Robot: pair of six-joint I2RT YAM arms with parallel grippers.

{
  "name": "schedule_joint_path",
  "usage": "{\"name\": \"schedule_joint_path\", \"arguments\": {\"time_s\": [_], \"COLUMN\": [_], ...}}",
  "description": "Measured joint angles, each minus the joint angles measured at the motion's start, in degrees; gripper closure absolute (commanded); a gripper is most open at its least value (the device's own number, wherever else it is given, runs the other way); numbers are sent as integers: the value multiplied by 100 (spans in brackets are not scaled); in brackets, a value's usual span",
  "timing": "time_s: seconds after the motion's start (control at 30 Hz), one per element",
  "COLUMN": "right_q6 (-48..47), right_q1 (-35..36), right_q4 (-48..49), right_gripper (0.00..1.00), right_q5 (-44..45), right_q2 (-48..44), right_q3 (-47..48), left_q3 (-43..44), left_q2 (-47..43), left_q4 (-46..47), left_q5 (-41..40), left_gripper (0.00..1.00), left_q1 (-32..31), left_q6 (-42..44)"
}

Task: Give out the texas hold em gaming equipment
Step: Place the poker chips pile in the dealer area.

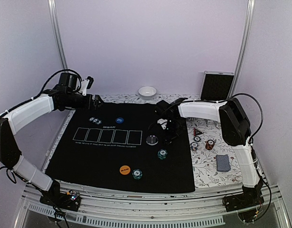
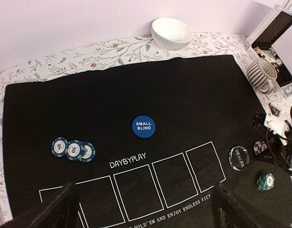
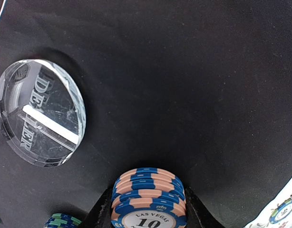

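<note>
My right gripper [image 3: 148, 211] is shut on a short stack of blue-and-pink "10" poker chips [image 3: 148, 194], low over the black mat [image 1: 89, 156]. The clear dealer button [image 3: 39, 111] lies just to its left. My left gripper [image 2: 146, 213] hangs open and empty over the mat's far left [image 1: 96, 102]. Below it lie three blue-green chips [image 2: 73, 149] and the blue small-blind disc [image 2: 143, 127]. Nearer lie the orange disc [image 1: 124, 169] and two green chip stacks [image 1: 162, 154] [image 1: 137, 174]. Off the mat to the right lie the red triangular marker [image 1: 197, 131], loose chips [image 1: 210, 144] and playing cards [image 1: 223, 162].
A white bowl [image 1: 147, 91] stands beyond the mat's far edge. The ribbed mug [image 2: 261, 74] stands at the far right, near a black upright box [image 1: 217, 85]. Five white card outlines [image 1: 107, 136] run across the mat's middle. A floral cloth [image 1: 208, 171] covers the table to the right.
</note>
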Motion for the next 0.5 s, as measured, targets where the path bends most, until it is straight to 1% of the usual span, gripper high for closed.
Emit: {"name": "schedule_joint_path", "arguments": {"time_s": [0.1,0.17,0.23,0.37,0.5], "right_q6": [-2,11,11,-24,-39], "right_q1": [0,0,0,0,0], "right_q4": [-9,-15,-28,-48,-142], "right_gripper": [45,36,30,24,11], "right_q5": [26,63,129,195,214], "right_q2": [2,2,2,2,9], "right_q3": [0,0,0,20,114], "left_q3": [0,0,0,0,0], "left_q2": [0,0,0,0,0], "left_q4": [-2,-2,-2,-2,-2], "left_q5": [0,2,2,2,2], "left_gripper": [2,2,2,2,2], "left_q1": [7,7,9,9,9], "left_q6": [0,0,0,0,0]}}
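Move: The orange-and-blue poker chips pile stands between the right fingers, at the hand point and already down on the mat. Level with it, about 7 cm to the left, is the clear dealer button; the green chips pile is some 6 cm back and 3 cm left, and a loose blue chip about 11 cm right and 1 cm ahead, all roughly 1 cm lower. From the left hand the orange pile lies about 29 cm right, 6 cm back and 21 cm down. The orange-and-blue pile is let go beside the dealer button: the right fingers, closed on its sides, spread from a chip's width to most of their full opening until a gap shows on both sides. Meanwhile the right hand all but stays put, easing only about half a centimetre to its right and, towards the end, just as slightly forward and up. ##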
